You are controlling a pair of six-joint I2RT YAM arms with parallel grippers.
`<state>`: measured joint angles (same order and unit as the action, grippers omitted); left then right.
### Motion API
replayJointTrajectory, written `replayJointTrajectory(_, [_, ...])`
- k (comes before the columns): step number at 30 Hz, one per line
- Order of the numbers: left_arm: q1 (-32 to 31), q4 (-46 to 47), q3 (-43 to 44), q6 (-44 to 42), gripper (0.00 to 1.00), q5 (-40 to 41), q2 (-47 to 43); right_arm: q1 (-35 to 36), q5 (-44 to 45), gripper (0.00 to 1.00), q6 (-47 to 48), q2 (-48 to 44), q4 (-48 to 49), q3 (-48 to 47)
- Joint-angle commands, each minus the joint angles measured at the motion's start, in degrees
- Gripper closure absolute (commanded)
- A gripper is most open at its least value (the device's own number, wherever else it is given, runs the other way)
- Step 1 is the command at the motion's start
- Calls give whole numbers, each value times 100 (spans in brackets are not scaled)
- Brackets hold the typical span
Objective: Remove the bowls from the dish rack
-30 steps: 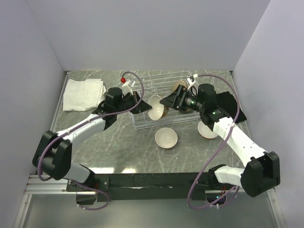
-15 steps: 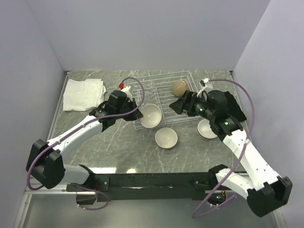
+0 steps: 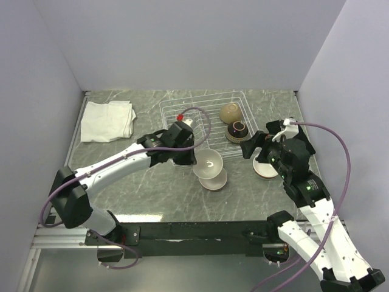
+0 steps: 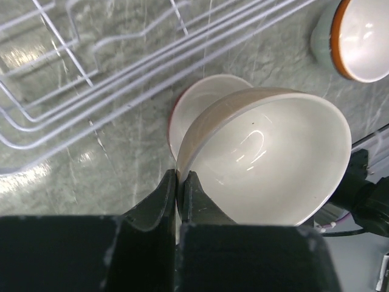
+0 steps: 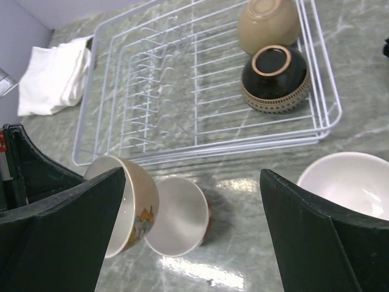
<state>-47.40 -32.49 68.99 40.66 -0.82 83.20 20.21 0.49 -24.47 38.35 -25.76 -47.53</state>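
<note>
The white wire dish rack [image 3: 182, 115] [image 5: 152, 91] holds an upside-down tan bowl [image 3: 231, 112] [image 5: 267, 23] and a black-brown bowl [image 3: 237, 129] [image 5: 276, 79] at its right end. My left gripper [image 3: 197, 161] [image 4: 180, 176] is shut on the rim of a tan patterned bowl [image 3: 210, 162] [image 4: 267, 164] [image 5: 124, 207]. It holds that bowl tilted just above a red-sided bowl [image 3: 214, 180] [image 4: 197, 100] [image 5: 179, 216] on the table. My right gripper [image 3: 248, 149] [image 5: 193, 173] hangs open and empty, right of the rack.
A pale green bowl with an orange rim [image 3: 265, 169] [image 4: 358, 36] [image 5: 349, 182] sits on the table under my right arm. A folded white cloth [image 3: 108, 120] [image 5: 51, 76] lies at the far left. A black mat [image 3: 304, 143] lies at the right.
My left gripper has carried the tan patterned bowl from over the rack to above the red-sided bowl. My right gripper has opened wider and drawn back right, uncovering the black-brown bowl.
</note>
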Motion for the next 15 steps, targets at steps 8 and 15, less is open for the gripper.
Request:
replayJointTrajectory(8, [-674,-600,1195,530,99,512,1031,-26,311,0,425,-582,-219,288])
replayJointTrajectory(15, [-780,-662,1205,688,99,767,1436,-26,241,0,452,-644,-175,358])
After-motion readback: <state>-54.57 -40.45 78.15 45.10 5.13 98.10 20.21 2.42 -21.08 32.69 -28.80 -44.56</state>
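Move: The left hand holds a tan bowl by its rim; the single bowl standing on the table lies about 8 cm to its right, 2 cm back and 12 cm below. From the same hand, the dish rack's middle is some 20 cm ahead and 8 cm right, its black bowl 15 cm ahead and 18 cm right. For the right hand, the table bowl is roughly 12 cm left, 3 cm back and 22 cm down. The left hand lowers its pinched bowl some 6 cm and rightward towards the table bowl; the right eases back. ##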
